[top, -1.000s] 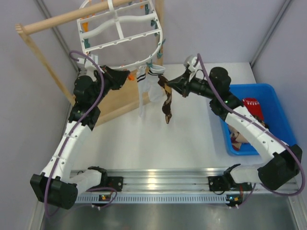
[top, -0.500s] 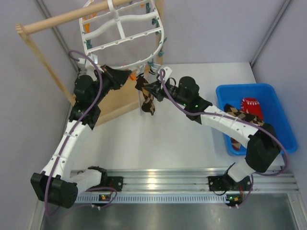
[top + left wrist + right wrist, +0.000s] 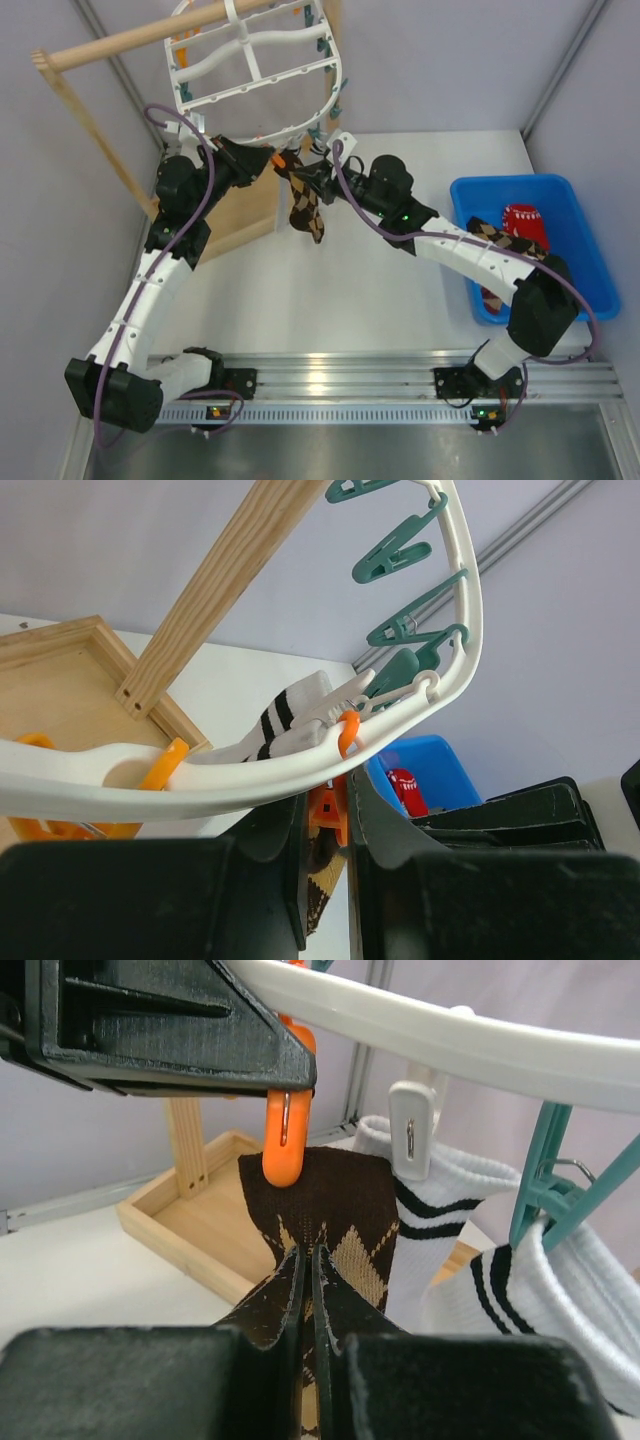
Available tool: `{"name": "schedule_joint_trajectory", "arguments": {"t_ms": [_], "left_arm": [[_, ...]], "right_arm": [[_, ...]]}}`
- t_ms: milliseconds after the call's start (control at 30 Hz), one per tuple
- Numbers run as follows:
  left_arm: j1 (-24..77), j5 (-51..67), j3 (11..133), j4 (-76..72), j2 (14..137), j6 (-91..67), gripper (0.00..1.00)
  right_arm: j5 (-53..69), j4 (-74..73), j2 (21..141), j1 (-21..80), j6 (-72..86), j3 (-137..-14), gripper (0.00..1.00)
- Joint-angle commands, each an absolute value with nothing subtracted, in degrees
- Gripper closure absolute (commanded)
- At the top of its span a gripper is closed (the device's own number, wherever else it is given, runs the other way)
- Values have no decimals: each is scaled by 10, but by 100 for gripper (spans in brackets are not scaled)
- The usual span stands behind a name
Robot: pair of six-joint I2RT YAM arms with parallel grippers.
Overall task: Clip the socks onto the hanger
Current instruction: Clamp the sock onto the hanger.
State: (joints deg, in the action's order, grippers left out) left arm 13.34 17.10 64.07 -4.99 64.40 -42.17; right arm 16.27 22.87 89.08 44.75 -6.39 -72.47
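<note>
The white oval hanger (image 3: 335, 75) hangs from the wooden rack. My left gripper (image 3: 268, 160) is shut on an orange clip (image 3: 330, 815) on the hanger's lower rim (image 3: 200, 785), its fingers pressing the clip from both sides. My right gripper (image 3: 310, 1260) is shut on a brown argyle sock (image 3: 335, 1195) and holds its cuff up at that orange clip (image 3: 283, 1150). The clip's tip overlaps the cuff edge; whether it grips is unclear. The sock (image 3: 305, 210) hangs below. Two white socks with dark bands (image 3: 440, 1210) (image 3: 560, 1300) hang clipped to the right of it.
A blue bin (image 3: 570, 200) at the right holds a red sock (image 3: 522, 222) and another argyle sock (image 3: 490, 232). The wooden rack's pole (image 3: 140, 40) and tray base (image 3: 245, 205) stand just behind the left arm. Teal clips (image 3: 395, 550) line the hanger's rim.
My right arm has swung left from beside the bin, carrying the argyle sock up to the orange clip. The left gripper has stayed on the clip.
</note>
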Motion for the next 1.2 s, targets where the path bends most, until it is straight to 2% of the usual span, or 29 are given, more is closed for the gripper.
{"name": "schedule_joint_trajectory", "arguments": {"t_ms": [0,267,367,400,567,633,733,867,1033,1167], "left_arm": [[135,209,650,-41,654,-429,100],[135,213,645,-43,654,-426,100],[135,210,643,-41,652,-423,96],[135,208,644,-40,650,-422,93],[135,194,642,-27,640,-414,59],[134,192,644,-26,636,-406,50],[129,185,644,-22,622,-396,45],[120,200,640,-24,588,-384,43],[120,300,628,-19,546,-331,47],[120,294,628,23,518,-297,47]], "right_arm": [[162,263,904,461,-66,-765,100],[161,263,922,468,-62,-801,100],[156,264,922,468,-60,-807,100],[153,263,919,468,-60,-807,100],[155,253,906,459,-54,-804,100],[155,244,903,454,-55,-803,100],[156,232,892,438,-54,-801,100],[163,212,878,413,-51,-799,100],[175,185,860,376,-52,-797,100],[184,173,855,364,-51,-801,100]]}}
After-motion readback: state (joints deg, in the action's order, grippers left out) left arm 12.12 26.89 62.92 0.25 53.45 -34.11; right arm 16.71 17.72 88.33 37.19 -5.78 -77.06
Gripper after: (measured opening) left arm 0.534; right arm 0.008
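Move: Between the left fingertips, the orange clip is already squeezed open; from the right hand, which pinches the sock, the clip lies about 5 cm to the left, 1 cm ahead and 3 cm above. The white clip on one striped sock is some 4 cm ahead and 4 cm right of the orange clip, the teal clip on the other about 6 cm ahead and 8 cm right, both level with it. Feeding the brown argyle sock's cuff a last 1.5 cm left and slightly up into the orange clip, the right hand pauses while the left opens about halfway, releasing the clip, then draws back about 7 cm and rises, tipping up slightly. Still pinching the sock, the right then goes some 6 cm right, 4 cm forward and a little up. ##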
